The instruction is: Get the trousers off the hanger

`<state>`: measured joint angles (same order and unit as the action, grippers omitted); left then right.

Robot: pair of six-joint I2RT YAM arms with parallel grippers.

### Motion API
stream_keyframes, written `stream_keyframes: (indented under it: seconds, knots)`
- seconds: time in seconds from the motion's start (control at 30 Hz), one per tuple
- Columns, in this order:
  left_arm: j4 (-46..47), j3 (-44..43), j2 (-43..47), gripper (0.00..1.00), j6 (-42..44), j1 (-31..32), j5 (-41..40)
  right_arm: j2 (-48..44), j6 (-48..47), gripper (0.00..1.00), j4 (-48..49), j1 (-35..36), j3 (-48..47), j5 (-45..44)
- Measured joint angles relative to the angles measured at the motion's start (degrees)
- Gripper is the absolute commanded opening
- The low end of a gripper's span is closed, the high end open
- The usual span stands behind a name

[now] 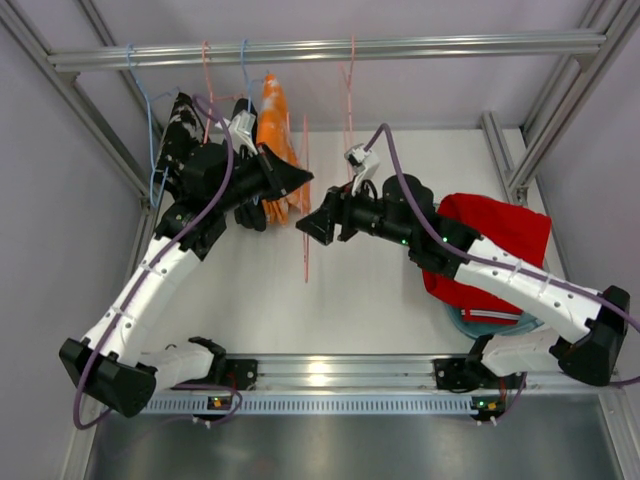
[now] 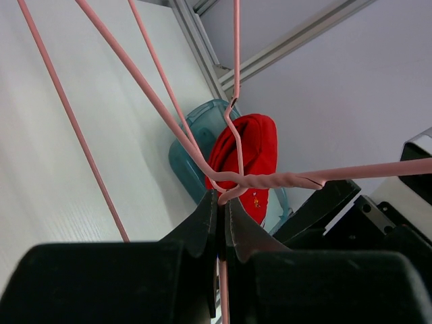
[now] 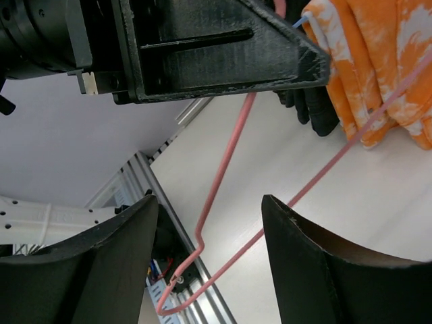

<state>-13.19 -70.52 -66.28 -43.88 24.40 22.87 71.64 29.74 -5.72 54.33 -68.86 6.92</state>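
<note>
An empty pink wire hanger (image 1: 305, 215) is held off the top rail by my left gripper. My left gripper (image 1: 300, 181) is shut on its wire; in the left wrist view the jaws (image 2: 221, 198) pinch the wire just below the twisted neck (image 2: 270, 180). My right gripper (image 1: 316, 226) is open beside it, and the hanger's lower corner (image 3: 214, 187) hangs between its fingers, untouched. The orange trousers with white markings (image 1: 275, 125) hang on a hanger just behind my left gripper and show in the right wrist view (image 3: 374, 61). The red trousers (image 1: 497, 240) lie off any hanger on a teal basket at the right.
A black-and-white patterned garment (image 1: 180, 128) hangs at the far left of the rail (image 1: 330, 48). Blue and pink hanger hooks hang along the rail. The teal basket (image 2: 194, 128) stands by the right frame post. Aluminium frame posts line both sides.
</note>
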Motion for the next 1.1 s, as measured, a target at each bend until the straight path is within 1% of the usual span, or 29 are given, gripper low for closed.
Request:
stream_keyframes:
  seconds: [0.07, 0.1, 0.27, 0.37, 0.4, 0.47, 0.57, 0.6, 0.73, 0.77, 0.87, 0.9, 1.0, 1.03, 1.1]
  knots:
    - [0.0, 0.0, 0.0, 0.0, 0.02, 0.0, 0.0, 1.53, 0.35, 0.6, 0.35, 0.98, -0.76, -0.22]
    - [0.02, 0.0, 0.0, 0.0, 0.02, 0.0, 0.0, 2.16, 0.52, 0.56, 0.37, 1.44, -1.03, -0.31]
    - [-0.04, -0.22, 0.0, 0.0, 0.24, 0.0, -0.44, 3.43, 1.97, 0.46, 0.11, 2.58, -0.96, -0.81]
    - [0.02, -1.03, 0.02, 0.0, 0.52, 0.0, -1.38, 2.97, 2.78, 0.33, 0.17, 3.08, -0.46, -1.42]
    - [0.13, -1.36, 0.02, 0.0, 0.57, 0.0, -1.55, 2.58, 2.95, 0.27, 0.11, 3.28, 0.0, -1.6]
    - [0.48, -1.64, 0.02, 0.0, 0.55, 0.0, -1.66, 1.99, 2.97, 0.2, 0.02, 3.41, 0.68, -1.86]
    - [0.76, -1.68, 0.07, 0.0, 0.48, 0.0, -1.75, 1.88, 3.06, 0.04, 0.26, 3.43, 0.7, -2.05]
    - [0.76, -1.68, 0.07, 0.0, 0.48, 0.0, -1.77, 1.88, 3.08, 0.0, 0.31, 3.45, 0.7, -2.1]
    - [0.79, -1.68, 0.07, 0.0, 0.33, 0.0, -1.9, 1.9, 2.89, 0.0, 0.59, 3.65, 0.57, -2.19]
    - [0.81, -1.68, 0.07, 0.02, 0.31, 0.0, -1.95, 1.9, 2.89, 0.0, 0.59, 3.63, 0.55, -2.19]
    - [1.03, -1.68, 0.07, 0.15, 0.44, 0.0, -1.99, 1.9, 2.91, 0.0, 0.59, 3.06, 0.46, -2.03]
    - [1.2, -1.68, 0.07, 0.3, 0.48, 0.0, -2.12, 1.9, 2.95, 0.0, 0.55, 2.78, 0.37, -1.77]
    - [1.64, -1.68, 0.17, 0.5, 0.96, -0.02, -2.29, 1.9, 3.37, 0.0, 0.39, 1.18, -0.42, -1.22]
    - [1.7, -1.68, 0.33, 0.61, 1.09, 0.0, -2.14, 1.9, 3.52, 0.0, 0.39, 0.42, -0.85, -1.2]
    - [1.79, -1.68, 0.72, 0.71, 1.36, 0.0, -2.12, 1.9, 3.8, 0.0, 0.39, -1.51, -1.84, -1.31]
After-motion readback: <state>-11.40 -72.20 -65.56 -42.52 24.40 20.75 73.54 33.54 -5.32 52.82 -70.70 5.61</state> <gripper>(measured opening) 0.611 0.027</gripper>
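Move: The right hand's open fingers already straddle the pink hanger's near shoulder wire; the spot to pinch is about 2 cm farther left, 1 cm back and 2 cm below. From the right hand, the orange trousers hang roughly 14 cm ahead and 6 cm left, some 5 cm lower, and the empty pink hanger on the rail about 18 cm ahead and 8 cm right, level with it. The left hand still grips this hanger's neck; the wire spot lies some 8 cm behind it and 3 cm lower. Leftward, back and down by about 2 cm each, the right hand reaches onto the shoulder wire and shuts its fingertips on it. Meanwhile the left rises about 2 cm with the neck, then opens and lets go, edging up a little more. The right, keeping its pinch, then carries the hanger roughly 3 cm forward, with some rise and a drift right. ##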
